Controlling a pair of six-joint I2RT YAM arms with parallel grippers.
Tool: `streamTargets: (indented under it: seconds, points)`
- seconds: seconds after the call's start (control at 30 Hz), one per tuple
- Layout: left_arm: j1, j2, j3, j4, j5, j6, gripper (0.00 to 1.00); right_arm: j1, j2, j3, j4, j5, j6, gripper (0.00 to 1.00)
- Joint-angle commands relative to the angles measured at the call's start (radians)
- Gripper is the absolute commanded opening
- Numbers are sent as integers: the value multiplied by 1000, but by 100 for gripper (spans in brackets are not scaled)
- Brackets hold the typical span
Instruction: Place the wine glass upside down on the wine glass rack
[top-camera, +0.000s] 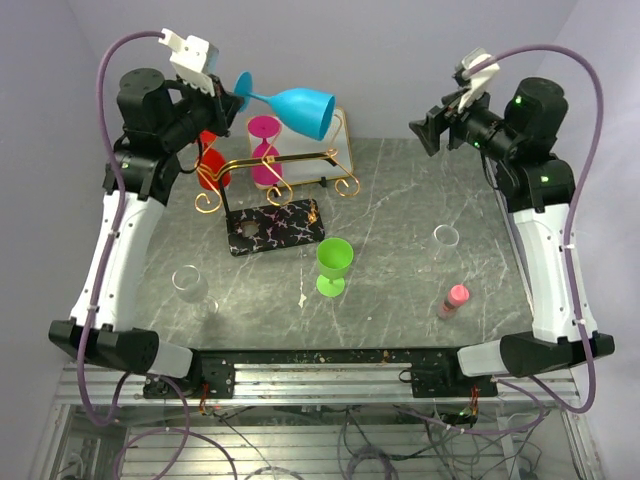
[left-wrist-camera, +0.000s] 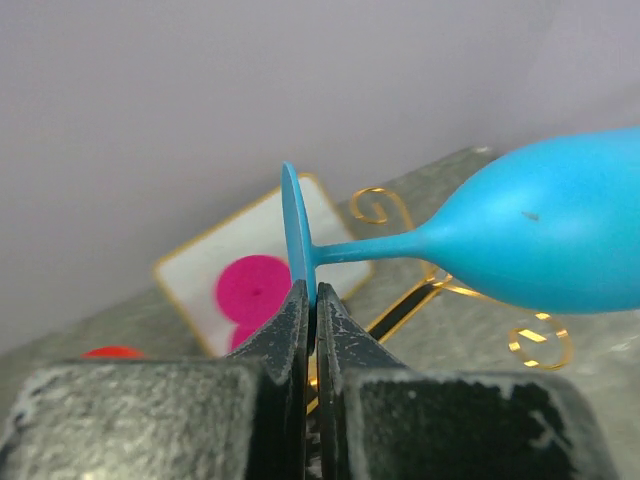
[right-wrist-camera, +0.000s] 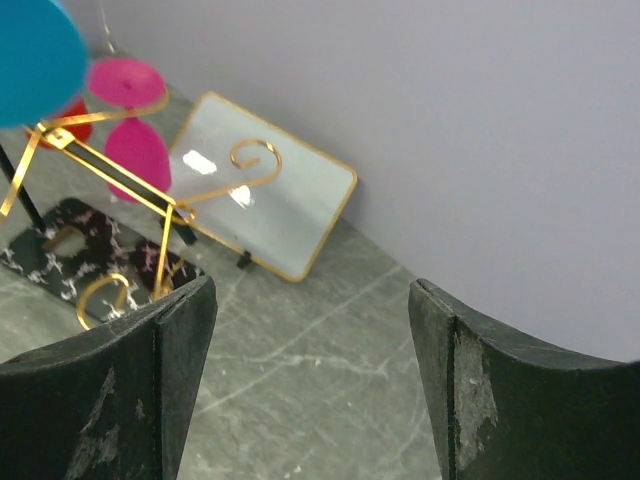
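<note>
My left gripper (top-camera: 232, 90) is shut on the foot of a blue wine glass (top-camera: 300, 108) and holds it on its side, bowl to the right, high above the back of the rack. In the left wrist view the jaws (left-wrist-camera: 312, 290) pinch the thin foot edge and the bowl (left-wrist-camera: 550, 235) points right. The wine glass rack (top-camera: 285, 162) is gold wire with scroll ends on a black marbled base (top-camera: 275, 227). A pink glass (top-camera: 265, 150) and a red glass (top-camera: 212, 165) hang upside down on it. My right gripper (top-camera: 420, 135) is open and empty at the back right, and its wrist view (right-wrist-camera: 312, 300) faces the rack (right-wrist-camera: 150, 200).
A gold-rimmed white tray (top-camera: 343, 130) leans behind the rack. A green glass (top-camera: 333, 262) stands in the middle of the table. A clear glass (top-camera: 190, 285) stands front left, a small clear glass (top-camera: 446, 238) at the right, and a pink bottle (top-camera: 454, 299) stands front right.
</note>
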Motion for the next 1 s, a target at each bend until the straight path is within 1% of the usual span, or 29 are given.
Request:
streamTargets:
  seconds: [0.0,0.1,0.17,0.27,0.47,0.57,0.7,0.97]
  points:
    - [0,-79,74,-194,-172,384,7,2,15,-101,-2,66,-83,77]
    - [1,-115,86,-292,-229,515,7,1,14,-167,14,86,-117,77]
    - [1,-143,86,-353,-232,587,7,1,7,-207,24,89,-132,77]
    - [0,-178,95,-451,-183,665,7,1,-8,-253,26,71,-153,77]
    - [0,-228,136,-664,-40,845,7,1,-40,-326,33,40,-174,77]
    - [0,-252,155,-766,-19,948,7,2,-60,-358,37,21,-185,77]
    - [0,-287,154,-840,-73,1027,7,2,-86,-421,55,-21,-211,78]
    - [8,-338,121,-953,-275,1170,7,0,-142,-556,128,-23,-212,78]
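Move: The left hand holds the blue wine glass by its foot; the rack's front-left hook lies about 9 cm back, 8 left and 20 below. The hung red glass is some 7 ahead, 10 left; the left clear glass 20 back, 12 left. From the open right hand, the right clear glass is roughly 5 back, 8 right and 41 below; the green glass 10 back, 15 left. Still pinching the blue glass by its foot, the left hand swings it back about 16 cm and some 10 cm left, round to the rack's near left side, rolling about 55 degrees so its bowl swings downward. The right hand, empty and open, drops about 17 cm towards the right clear glass, its fingers tipping down slightly. ##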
